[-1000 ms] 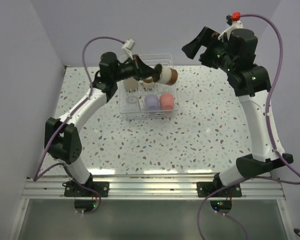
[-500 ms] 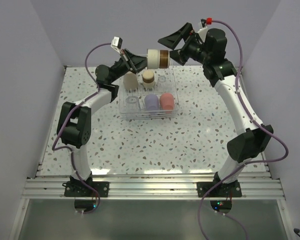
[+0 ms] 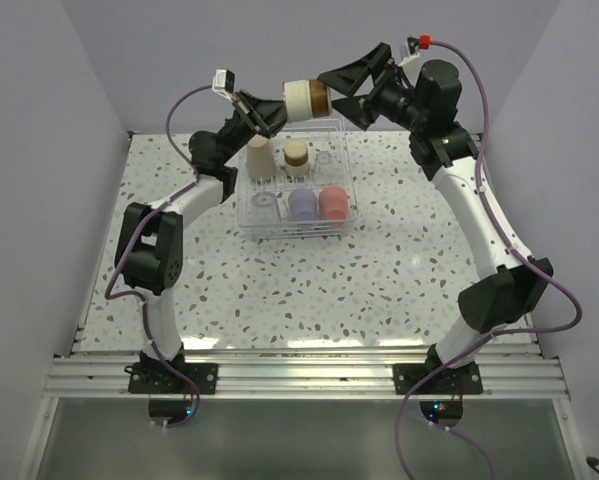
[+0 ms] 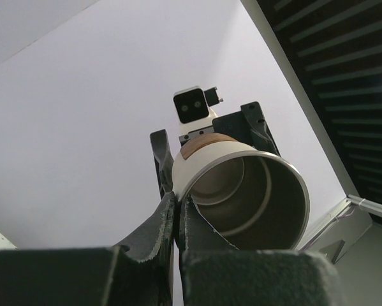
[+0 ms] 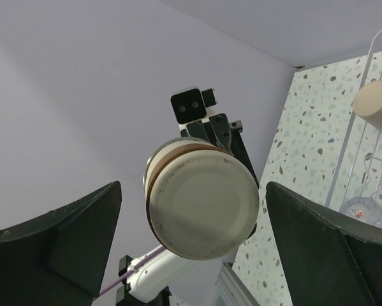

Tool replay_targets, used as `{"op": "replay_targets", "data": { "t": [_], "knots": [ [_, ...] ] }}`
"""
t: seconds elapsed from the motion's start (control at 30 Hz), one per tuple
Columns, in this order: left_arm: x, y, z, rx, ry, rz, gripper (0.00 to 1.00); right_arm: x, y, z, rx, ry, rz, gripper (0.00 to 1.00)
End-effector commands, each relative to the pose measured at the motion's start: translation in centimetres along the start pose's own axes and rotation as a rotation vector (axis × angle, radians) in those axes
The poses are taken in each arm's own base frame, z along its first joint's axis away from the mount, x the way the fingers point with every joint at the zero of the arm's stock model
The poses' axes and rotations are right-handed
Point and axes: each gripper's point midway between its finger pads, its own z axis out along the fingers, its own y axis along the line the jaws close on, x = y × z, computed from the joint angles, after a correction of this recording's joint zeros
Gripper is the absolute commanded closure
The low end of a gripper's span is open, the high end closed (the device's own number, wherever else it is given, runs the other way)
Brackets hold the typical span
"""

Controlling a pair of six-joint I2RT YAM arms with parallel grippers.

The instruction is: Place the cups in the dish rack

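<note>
High above the dish rack [image 3: 245, 214], my left gripper [image 3: 279, 110] is shut on the rim of a tan brown-rimmed cup [image 3: 304, 100] held sideways. In the left wrist view its fingertips [image 4: 176, 205] pinch the wall of that cup [image 4: 242, 191], whose mouth faces the camera. My right gripper [image 3: 337, 92] stands open just right of the cup's base, not touching it. The right wrist view shows the cup's base [image 5: 200, 207] between the wide-apart fingers [image 5: 63, 236]. In the rack stand a beige cup [image 3: 260, 158], another tan cup [image 3: 297, 155], a lavender cup [image 3: 302, 204] and a coral-red cup [image 3: 331, 202].
Two clear glass cups [image 3: 268, 203] [image 3: 324, 160] also sit in the rack. The rack's wire edge [image 5: 368, 127] and speckled table [image 5: 305, 146] show at the right of the right wrist view. Lavender walls enclose the table on three sides.
My left gripper has lifted the tan cup up from over the rack. The right arm has swung left, bringing its open jaws up to the cup's base.
</note>
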Motion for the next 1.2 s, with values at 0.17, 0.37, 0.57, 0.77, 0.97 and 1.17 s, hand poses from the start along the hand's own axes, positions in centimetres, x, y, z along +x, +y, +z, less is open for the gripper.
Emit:
{"op": "replay_targets", "data": {
  "t": [0.17, 0.37, 0.57, 0.77, 0.97, 1.17],
  "knots": [
    [-0.3, -6.2, 0.3, 0.238, -0.022, 0.166, 1.00, 1.2, 4.2, -1.0, -0.106, 0.028, -0.026, 0.02],
    [0.0, -5.8, 0.3, 0.226, -0.020, 0.164, 1.00, 1.9, 4.6, -0.3, -0.116, 0.035, -0.025, 0.12],
    [0.4, -5.8, 0.2, 0.225, -0.007, 0.156, 1.00, 2.0, 4.2, 0.2, -0.104, 0.018, -0.026, 0.28],
    [0.8, -5.2, 0.1, 0.204, 0.020, 0.154, 1.00, 1.8, 3.8, 0.6, -0.094, 0.009, -0.029, 0.58],
    [1.4, -4.0, -0.1, 0.151, 0.063, 0.157, 0.63, 1.8, 2.8, 1.1, -0.065, 0.007, -0.034, 1.00],
    [1.6, -1.7, -2.4, 0.063, 0.066, 0.125, 0.24, 1.2, 2.8, 1.1, -0.035, -0.002, -0.092, 1.00]
  ]
}}
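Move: The cup hangs in mid-air, its rim side still pinched by the left hand; its middle is about 5 cm to that hand's right, 1 cm ahead and 4 cm above. From the open right hand the cup's middle lies about 5 cm left, 1 cm back and level, base end nearest. In the rack, the banded cup stands some 5 cm ahead, 8 cm left and 37 cm below the right hand; the pink cup about 5 cm back, 1 cm right, 38 cm below. Leftward and slightly back, about 2.5 cm in all, the right hand eases its open fingers around the cup's base end, then closes them there while the left still holds the rim. Once the right has its grip, the left fingers spread wide, letting go of the rim, and that hand starts to sink about 2 cm; the right creeps slightly farther left. ##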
